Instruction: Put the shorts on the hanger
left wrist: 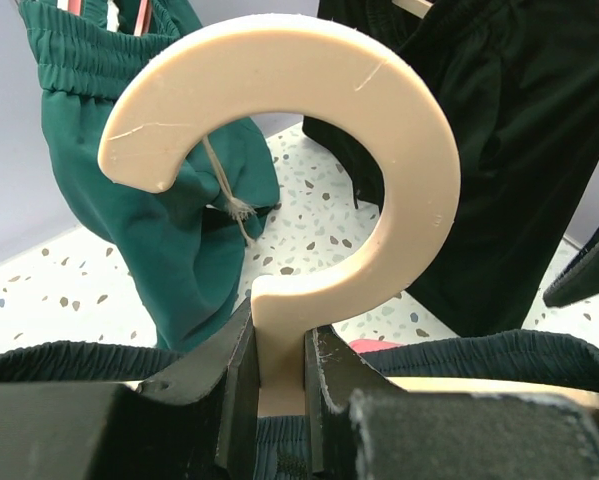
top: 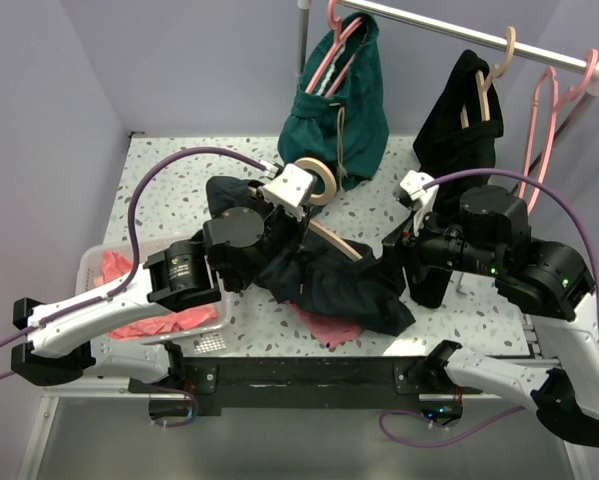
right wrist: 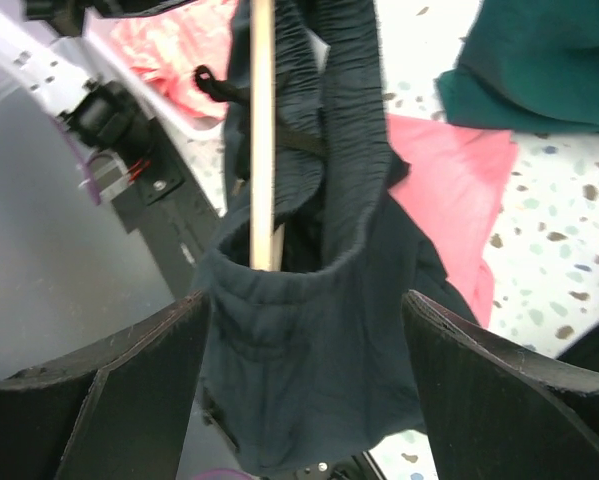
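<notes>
The beige hanger has its neck clamped between the fingers of my left gripper, hook up; from above, the left gripper holds it over the table's middle. The dark navy shorts hang along the hanger's arm. In the right wrist view the hanger arm runs inside the gathered waistband, and the waistband's end hangs loose between the wide-apart fingers of my right gripper, not pinched. That right gripper sits at the shorts' right end.
A pink cloth lies under the shorts. A teal garment on a pink hanger and a black garment hang from the rail at the back, beside a bare pink hanger. A basket of pink cloths stands at left.
</notes>
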{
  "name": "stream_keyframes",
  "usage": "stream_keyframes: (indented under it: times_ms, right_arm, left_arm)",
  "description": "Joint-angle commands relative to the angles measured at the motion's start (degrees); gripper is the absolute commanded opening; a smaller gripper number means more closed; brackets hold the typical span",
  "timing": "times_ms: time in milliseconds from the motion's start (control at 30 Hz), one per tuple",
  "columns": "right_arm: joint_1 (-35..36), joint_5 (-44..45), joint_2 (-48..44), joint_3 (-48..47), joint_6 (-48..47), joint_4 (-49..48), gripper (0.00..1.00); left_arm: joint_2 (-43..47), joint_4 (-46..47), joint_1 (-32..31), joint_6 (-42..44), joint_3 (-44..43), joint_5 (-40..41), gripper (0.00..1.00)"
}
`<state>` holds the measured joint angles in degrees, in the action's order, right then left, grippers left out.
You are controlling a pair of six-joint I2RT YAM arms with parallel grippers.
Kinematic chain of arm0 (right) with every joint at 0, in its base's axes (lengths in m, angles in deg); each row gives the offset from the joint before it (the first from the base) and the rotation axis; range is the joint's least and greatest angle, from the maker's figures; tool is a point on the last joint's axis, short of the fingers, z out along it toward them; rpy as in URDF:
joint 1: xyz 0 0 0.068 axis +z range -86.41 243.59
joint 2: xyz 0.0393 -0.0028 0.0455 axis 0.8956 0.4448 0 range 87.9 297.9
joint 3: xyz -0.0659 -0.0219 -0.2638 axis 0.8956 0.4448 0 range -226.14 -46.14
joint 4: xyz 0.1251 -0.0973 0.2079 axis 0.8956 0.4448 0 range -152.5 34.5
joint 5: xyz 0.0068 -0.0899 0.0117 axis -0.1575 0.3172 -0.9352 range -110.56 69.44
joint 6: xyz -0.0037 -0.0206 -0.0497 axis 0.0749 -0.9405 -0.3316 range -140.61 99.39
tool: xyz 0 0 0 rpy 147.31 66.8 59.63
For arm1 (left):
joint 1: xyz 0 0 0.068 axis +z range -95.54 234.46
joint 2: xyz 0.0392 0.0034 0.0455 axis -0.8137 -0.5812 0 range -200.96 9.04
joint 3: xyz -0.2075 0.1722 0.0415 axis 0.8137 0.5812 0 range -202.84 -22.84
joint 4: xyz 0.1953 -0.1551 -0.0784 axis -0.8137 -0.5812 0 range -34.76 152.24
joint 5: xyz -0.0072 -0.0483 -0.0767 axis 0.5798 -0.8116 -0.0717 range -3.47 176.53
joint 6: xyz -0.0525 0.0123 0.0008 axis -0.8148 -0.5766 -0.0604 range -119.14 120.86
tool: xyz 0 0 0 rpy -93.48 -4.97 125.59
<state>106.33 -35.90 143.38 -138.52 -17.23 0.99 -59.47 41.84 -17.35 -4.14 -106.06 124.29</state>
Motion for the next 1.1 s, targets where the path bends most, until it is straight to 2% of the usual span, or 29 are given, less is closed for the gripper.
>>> stream_keyframes:
  times_ms: [0,300,467,767,867,900,933,967,1033,1067]
  right_arm:
    - [0.1,-7.3,-0.2,0.7,-1.7,0.1,0.80]
    - [2.3,-0.5,-0.3,4.8,-0.4,2.3,0.74]
    - [2.5,-0.2,0.0,5.4,0.8,-0.6,0.71]
    - [4.6,3.4,1.0,7.7,0.8,-0.7,0.55]
    - [4.5,4.0,0.2,7.5,1.2,-0.9,0.34]
    - [4.5,4.3,-0.1,7.3,1.4,-1.1,0.11]
    - [4.6,5.0,-0.7,7.1,1.8,-1.2,0.00]
    - [4.5,5.7,-0.9,6.5,2.2,-1.1,0.00]
    - [4.6,6.7,-1.5,6.1,2.7,-0.8,0.00]
    - [4.6,6.7,-2.4,5.9,2.8,-0.8,0.00]
  left_arm:
    - [1.0,5.7,-0.3,-0.3,-0.3,1.4,0.00]
    - [-0.9,6.3,-0.3,-0.3,-1.9,2.5,0.00]
    - [-1.7,7.0,-0.3,-1.2,-1.4,1.4,0.00]
    - [-3.0,9.1,-0.3,-1.9,-1.7,0.8,0.00]
    - [-3.5,9.1,-0.3,-1.9,-2.1,-0.1,0.00]
    - [-3.6,9.1,-0.3,-1.9,-2.0,-0.4,0.00]
    - [-3.6,9.2,-0.3,-2.0,-2.1,-0.8,0.00]
    - [-3.6,9.1,-0.3,-2.0,-2.2,-1.1,0.02]
    - [-3.6,9.0,-0.3,-2.0,-2.5,-1.8,0.16]
    - [-3.6,8.7,-0.3,-2.0,-2.9,-2.0,0.34]
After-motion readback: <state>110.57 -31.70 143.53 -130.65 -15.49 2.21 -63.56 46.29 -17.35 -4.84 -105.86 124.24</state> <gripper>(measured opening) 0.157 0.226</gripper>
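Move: The right end of the shorts' waistband, with the hanger's arm running into it, lies about 5 cm below the right hand and some 3 cm to its left, neither ahead nor back. The hanger's hook stands roughly 17 cm left and 11 cm ahead of that hand, the hanging black shorts some 14 cm right and 13 cm ahead. From the left hand, holding the hanger's neck, that waistband end is about 10 cm back, 15 cm right and 5 cm lower. The right hand sinks about 5 cm and pinches the waistband's end; the left shifts the hanger 2.5 cm right. ##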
